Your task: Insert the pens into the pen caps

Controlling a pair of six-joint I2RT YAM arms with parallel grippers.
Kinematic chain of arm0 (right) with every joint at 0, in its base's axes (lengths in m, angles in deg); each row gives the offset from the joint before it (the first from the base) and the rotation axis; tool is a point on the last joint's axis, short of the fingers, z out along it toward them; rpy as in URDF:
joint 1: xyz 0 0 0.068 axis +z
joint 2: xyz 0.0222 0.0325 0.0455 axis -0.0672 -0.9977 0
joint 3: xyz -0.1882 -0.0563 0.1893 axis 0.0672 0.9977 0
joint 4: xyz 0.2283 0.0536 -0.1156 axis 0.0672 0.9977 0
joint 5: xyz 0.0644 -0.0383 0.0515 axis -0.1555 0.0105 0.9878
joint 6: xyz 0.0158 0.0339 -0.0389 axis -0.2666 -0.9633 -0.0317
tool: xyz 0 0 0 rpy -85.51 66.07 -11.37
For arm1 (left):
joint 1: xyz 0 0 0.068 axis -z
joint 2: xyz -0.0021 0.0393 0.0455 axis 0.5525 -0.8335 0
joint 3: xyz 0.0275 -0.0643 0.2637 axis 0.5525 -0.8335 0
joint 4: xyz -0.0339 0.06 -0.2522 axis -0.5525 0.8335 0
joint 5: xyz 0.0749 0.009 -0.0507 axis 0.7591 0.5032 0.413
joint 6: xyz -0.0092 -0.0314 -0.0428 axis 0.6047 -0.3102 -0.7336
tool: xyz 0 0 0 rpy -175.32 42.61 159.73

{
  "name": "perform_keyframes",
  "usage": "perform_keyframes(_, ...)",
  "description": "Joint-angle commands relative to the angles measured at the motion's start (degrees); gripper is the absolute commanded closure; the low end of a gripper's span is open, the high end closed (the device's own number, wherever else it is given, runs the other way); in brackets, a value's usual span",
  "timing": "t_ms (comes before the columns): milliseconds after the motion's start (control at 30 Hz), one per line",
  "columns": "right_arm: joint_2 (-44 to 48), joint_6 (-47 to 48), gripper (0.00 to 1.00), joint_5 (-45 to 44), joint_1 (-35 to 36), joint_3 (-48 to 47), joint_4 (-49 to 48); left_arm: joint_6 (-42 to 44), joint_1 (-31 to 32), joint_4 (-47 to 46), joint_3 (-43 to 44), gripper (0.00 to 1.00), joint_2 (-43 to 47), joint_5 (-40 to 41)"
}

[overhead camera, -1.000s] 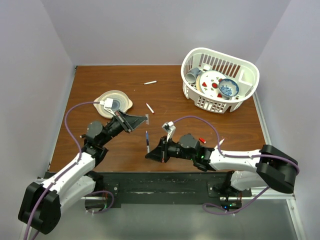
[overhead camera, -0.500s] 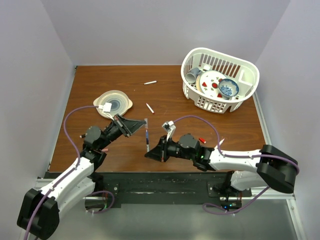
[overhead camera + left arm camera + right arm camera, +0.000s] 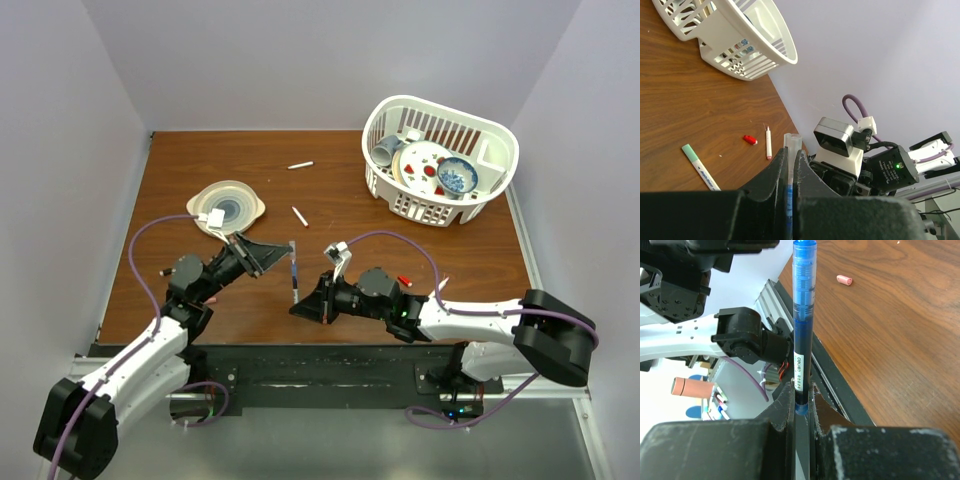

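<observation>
My right gripper (image 3: pixel 299 306) (image 3: pixel 801 390) is shut on the lower end of a dark blue pen (image 3: pixel 295 282) (image 3: pixel 803 315), which points away from it. My left gripper (image 3: pixel 283 250) (image 3: pixel 790 154) is shut on a clear-grey pen cap (image 3: pixel 291 246) (image 3: pixel 792 142), its open end sticking out past the fingertips. The cap sits just beyond the pen's far end; I cannot tell whether they touch. Two white pens (image 3: pixel 300 165) (image 3: pixel 300 216) lie further back. A red cap (image 3: pixel 405 281) (image 3: pixel 750 140) lies beside a white pen (image 3: pixel 768 142), and a green-capped pen (image 3: pixel 700 165) lies nearer.
A white basket (image 3: pixel 495 150) (image 3: pixel 747 37) with dishes stands at the back right. A beige plate (image 3: pixel 250 195) lies at the left, behind my left arm. A pink cap (image 3: pixel 844 279) lies on the wood near the front edge.
My left gripper has carried the cap a little nearer and down, closer to the pen's far end. The right arm and its pen have not moved.
</observation>
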Motion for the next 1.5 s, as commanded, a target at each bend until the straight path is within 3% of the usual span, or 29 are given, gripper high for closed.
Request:
perform_keyframes(0,0.74,0.63,1.0,-2.79,0.28,-2.91,-1.98,1.04,0.38,-2.6,-1.82,1.0,1.37,0.05)
perform_keyframes(733,3.64,6.96,1.0,-6.93,0.19,-10.29,7.78,0.07,0.91,-5.07,-6.04,1.0,5.33,-4.43)
perform_keyframes(767,3.9,8.01,1.0,-6.4,0.19,-10.29,8.04,-0.02,0.91,-4.98,-5.87,0.86,5.5,-4.52)
perform_keyframes(867,4.87,9.16,1.0,-5.35,0.28,-10.2,8.57,-0.02,0.91,-2.97,-4.64,0.59,7.08,-3.74)
perform_keyframes(967,5.75,9.16,1.0,-5.17,0.19,-9.59,8.57,1.29,0.91,0.63,-2.36,0.45,8.49,-2.94)
perform_keyframes(1267,6.89,8.81,1.0,-3.59,0.19,-8.27,8.75,7.36,0.91,8.81,5.9,0.23,7.36,-2.76)
perform_keyframes(1467,6.98,8.9,1.0,-3.24,0.28,-8.71,9.1,10.17,0.91,10.57,11.35,0.17,3.14,-4.26)
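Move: The left hand already has the clear cap over the tip of the blue pen, whose middle lies about 5 cm back and 4 cm below that hand, with no sideways offset. The right hand grips the pen's lower end, with the cap some 10 cm ahead of it, 1 cm left and 7 cm above. On the table, about 20 cm below the left hand, a red-ended marker lies 14 cm ahead and 2 cm right, and a teal-capped marker 11 cm right and 2 cm back. The left hand, still pinching the clear cap, pushes it back and at first slightly down along the blue pen by about 1.5 cm, while the right hand keeps its grip and pushes the pen a little forward and up against it, rolling a few degrees. The left fingers then open wide around the cap and let go while both hands rise, the right carrying the pen up roughly 4 cm and the left climbing about as far with its open fingers still either side of the cap. ##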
